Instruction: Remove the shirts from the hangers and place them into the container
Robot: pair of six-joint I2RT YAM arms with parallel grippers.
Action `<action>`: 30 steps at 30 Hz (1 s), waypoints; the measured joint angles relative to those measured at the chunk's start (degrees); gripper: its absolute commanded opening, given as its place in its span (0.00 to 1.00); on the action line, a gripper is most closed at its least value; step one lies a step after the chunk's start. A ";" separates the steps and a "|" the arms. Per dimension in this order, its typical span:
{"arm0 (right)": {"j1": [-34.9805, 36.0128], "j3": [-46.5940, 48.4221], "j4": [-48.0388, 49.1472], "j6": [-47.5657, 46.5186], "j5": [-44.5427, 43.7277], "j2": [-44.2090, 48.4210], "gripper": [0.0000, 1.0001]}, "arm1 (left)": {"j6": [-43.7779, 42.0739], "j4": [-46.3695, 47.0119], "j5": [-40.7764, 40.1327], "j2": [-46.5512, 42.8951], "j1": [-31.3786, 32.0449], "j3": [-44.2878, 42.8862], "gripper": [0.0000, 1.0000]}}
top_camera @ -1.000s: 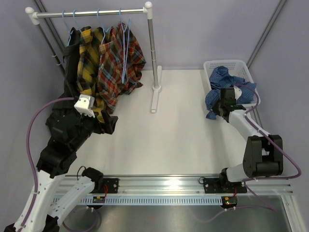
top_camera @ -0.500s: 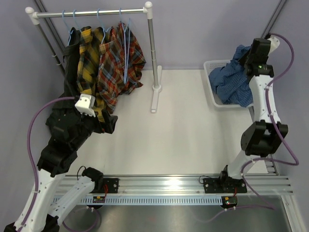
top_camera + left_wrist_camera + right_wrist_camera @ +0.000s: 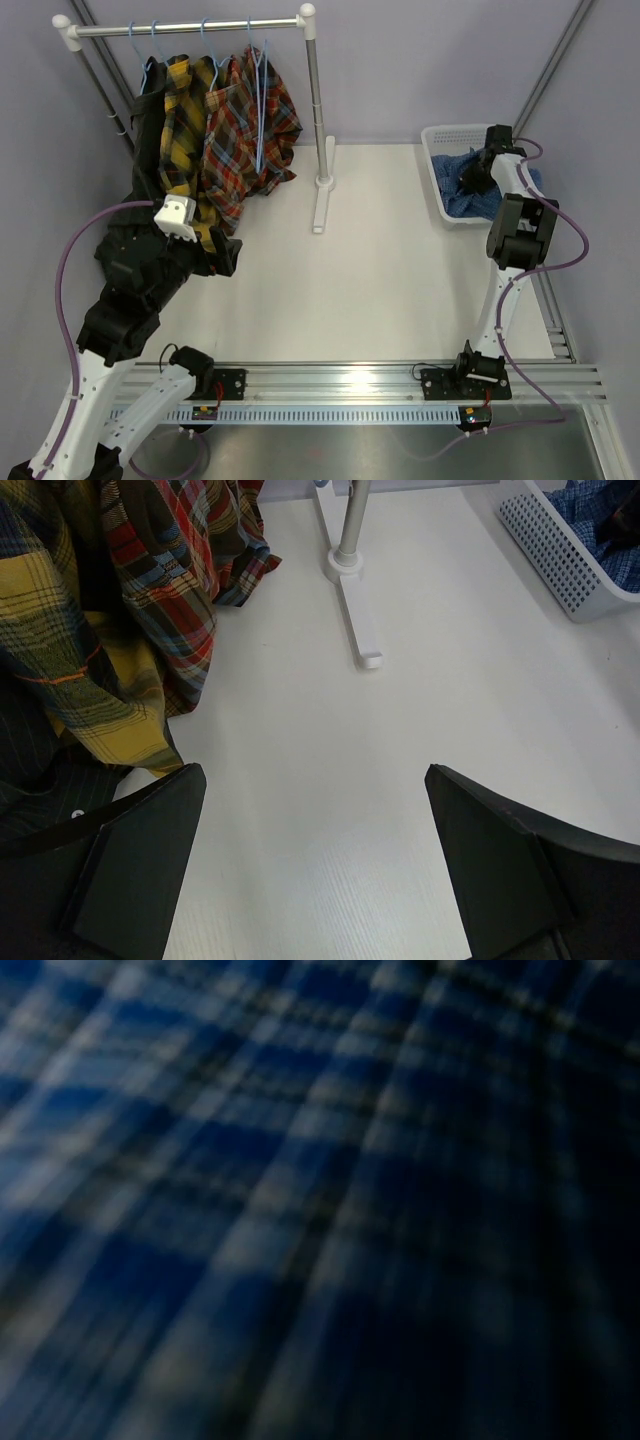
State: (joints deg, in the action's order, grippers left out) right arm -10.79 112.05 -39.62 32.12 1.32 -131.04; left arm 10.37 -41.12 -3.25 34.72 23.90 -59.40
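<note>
The blue small-check shirt (image 3: 462,197) lies in the white container (image 3: 438,135) at the back right. My right gripper (image 3: 473,180) is down in the container, buried in that shirt and shut on it. The right wrist view is filled with blurred blue check cloth (image 3: 250,1160). On light-blue hangers (image 3: 258,75) on the rail hang the red plaid shirt (image 3: 240,135), the yellow plaid shirt (image 3: 180,120) and the black shirt (image 3: 150,160). My left gripper (image 3: 310,780) is open above bare table, just right of the hanging shirts (image 3: 120,630), holding nothing.
The white-and-metal rail (image 3: 190,28) stands at the back left. Its right post (image 3: 316,100) and white foot (image 3: 358,620) reach out onto the table. The container's mesh wall (image 3: 555,555) shows at the upper right of the left wrist view.
The right arm lifted the blue shirt by the part hanging over the container's front edge, swung it high over the container, and has now come down into it with the shirt. The left arm has not moved.
</note>
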 measured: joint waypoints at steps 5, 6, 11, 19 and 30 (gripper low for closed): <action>-0.15 -0.24 -1.53 0.61 2.69 0.09 0.16 | -0.02 0.00 0.02 -0.04 0.00 0.00 0.99; -0.15 -0.76 -1.42 0.52 2.80 0.52 0.31 | -0.02 0.00 0.02 -0.09 0.00 0.00 0.99; -0.15 -2.27 -2.60 -2.27 2.84 6.62 0.68 | -0.02 -0.04 0.04 -0.13 0.00 -0.24 0.99; -0.15 -2.03 -1.25 -7.17 -0.87 27.43 0.93 | -0.04 -0.02 0.37 1.44 0.00 -2.34 0.99; -3.91 -6.88 -0.55 -6.25 -14.19 24.70 0.95 | -0.09 -0.04 1.16 5.27 0.00 -4.22 0.99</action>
State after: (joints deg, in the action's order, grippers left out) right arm -14.70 105.16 -40.16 25.87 -12.86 -106.34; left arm 10.28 -41.17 -2.09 39.99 23.90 -63.61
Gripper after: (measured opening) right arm 0.947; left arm 0.988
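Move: The blue shirt is pinched in the right fingers, most of it lying 1 cm back and 3 cm to the right, a few centimetres below them. The container around it has its middle about 2 cm ahead and 1 cm right of that hand, some 3 cm down; the clothes rack's white foot is about 40 cm to the left, level with it. From the left hand the container lies roughly 34 cm ahead, 60 cm right and 28 cm lower. The blue shirt is let go in the container as the right fingers open from shut to nearly full width and the hand climbs off it about 26 cm. Drawing back and then swinging right, the fingertips tilt outward and to the right; near the top the hand turns and sinks some 9 cm, still open, over the container's right side. ##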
